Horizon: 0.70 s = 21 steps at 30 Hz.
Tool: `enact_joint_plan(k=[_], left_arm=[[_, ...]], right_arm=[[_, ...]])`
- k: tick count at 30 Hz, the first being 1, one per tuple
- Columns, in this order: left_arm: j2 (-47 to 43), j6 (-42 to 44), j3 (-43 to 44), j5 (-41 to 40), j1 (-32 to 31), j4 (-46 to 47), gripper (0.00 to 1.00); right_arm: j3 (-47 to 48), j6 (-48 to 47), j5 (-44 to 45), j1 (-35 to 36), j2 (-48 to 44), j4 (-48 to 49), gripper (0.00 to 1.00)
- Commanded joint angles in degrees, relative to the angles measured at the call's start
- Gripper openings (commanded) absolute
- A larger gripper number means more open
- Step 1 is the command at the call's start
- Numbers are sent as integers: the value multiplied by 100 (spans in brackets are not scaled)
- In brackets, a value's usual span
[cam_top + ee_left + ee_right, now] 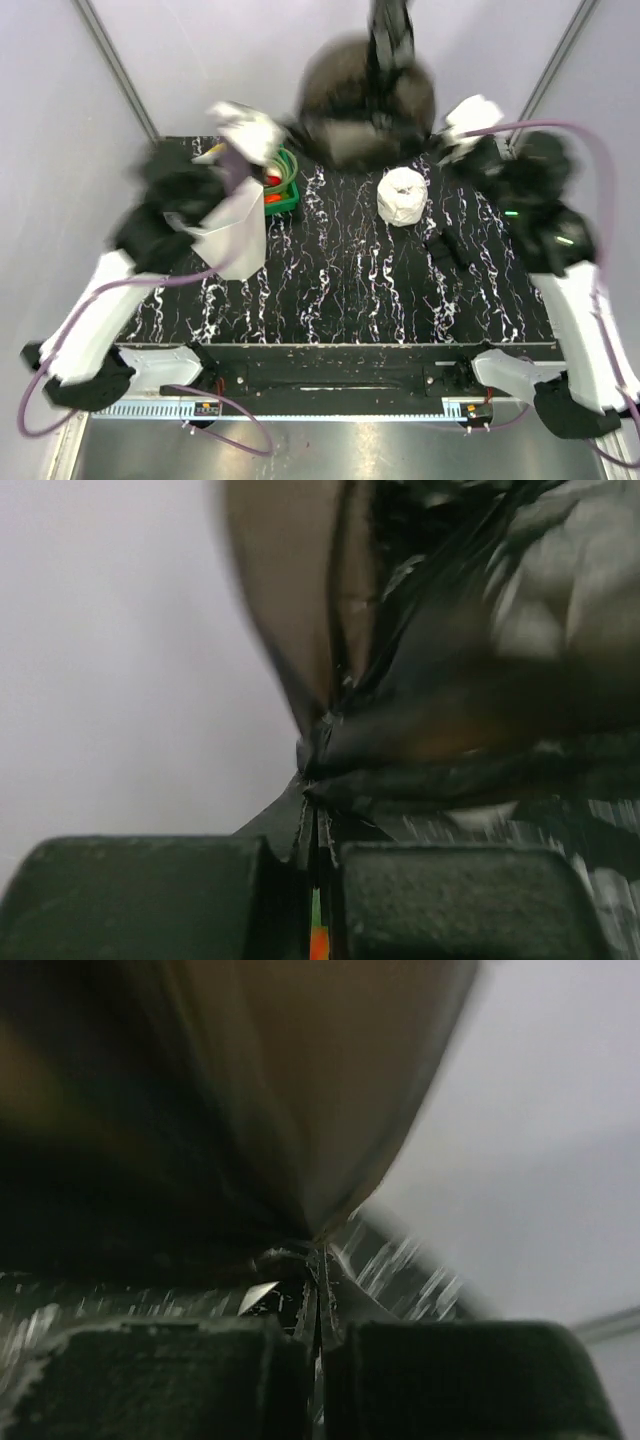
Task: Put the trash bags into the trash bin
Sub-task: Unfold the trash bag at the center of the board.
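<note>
The black trash bag (365, 100) hangs blown up and blurred over the far edge of the table, stretched between both arms. In the left wrist view the glossy bag (450, 680) bunches to a point, and my left gripper (315, 815) is shut on its thin film. My right gripper (318, 1290) is shut on another edge of the bag (200, 1110), which fills the view above the jaws. The white translucent trash bin (237, 228) stands at the left of the table, below my left arm and apart from the bag.
A green basket (287, 192) with toy vegetables sits just right of the bin. A white roll of plastic (403, 195) lies right of centre, with a small black object (447, 246) nearer to me. Grey walls close in both sides.
</note>
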Motion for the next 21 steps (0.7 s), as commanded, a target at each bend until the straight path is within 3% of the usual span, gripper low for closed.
enact_joint_plan(k=[1,5,12,17,21], left_arm=[[1388,576,-3587,-818,-708,-1027,0],[1574,436,-3908,-688,-709,-868,0],[1671,277,-2961,-389,-648,-1245,0],[1845,41,-697,-231,-113,-1570,0],[2626,-355,2438,-396,319,-1729,0]], right_arm=[[-3874,-168,326,98,523,-72,0],[-4590,201,19,98,390,158,0],[-3662,368,343,98,662,-219,0],[-1511,202,1055,-7,1074,-465,0],[1704,-80,1757,-51,2084,-931,0]])
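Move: Over the marble board, both hands still pinch the black trash bag between them. The board's centre lies about 58 cm below the left hand, 8 cm forward and 8 cm right; the bin stands some 15 cm left and 2 cm ahead of that hand. From the right hand the centre is about 4 cm forward, 17 cm left and 53 cm down. Below that hand, the white roll is 8 cm ahead and the black bundle 10 cm right, 1 cm back. Snapping the held bag down, both hands whip almost straight down over the board, the left about 55 cm and the right 45 cm, fingers tipping steeply downward. They then turn back and rise more slowly, about 30 cm, drifting forward while the fingers tip partly up again and the left ends nearer the right. Both grips stay shut on the bag. ##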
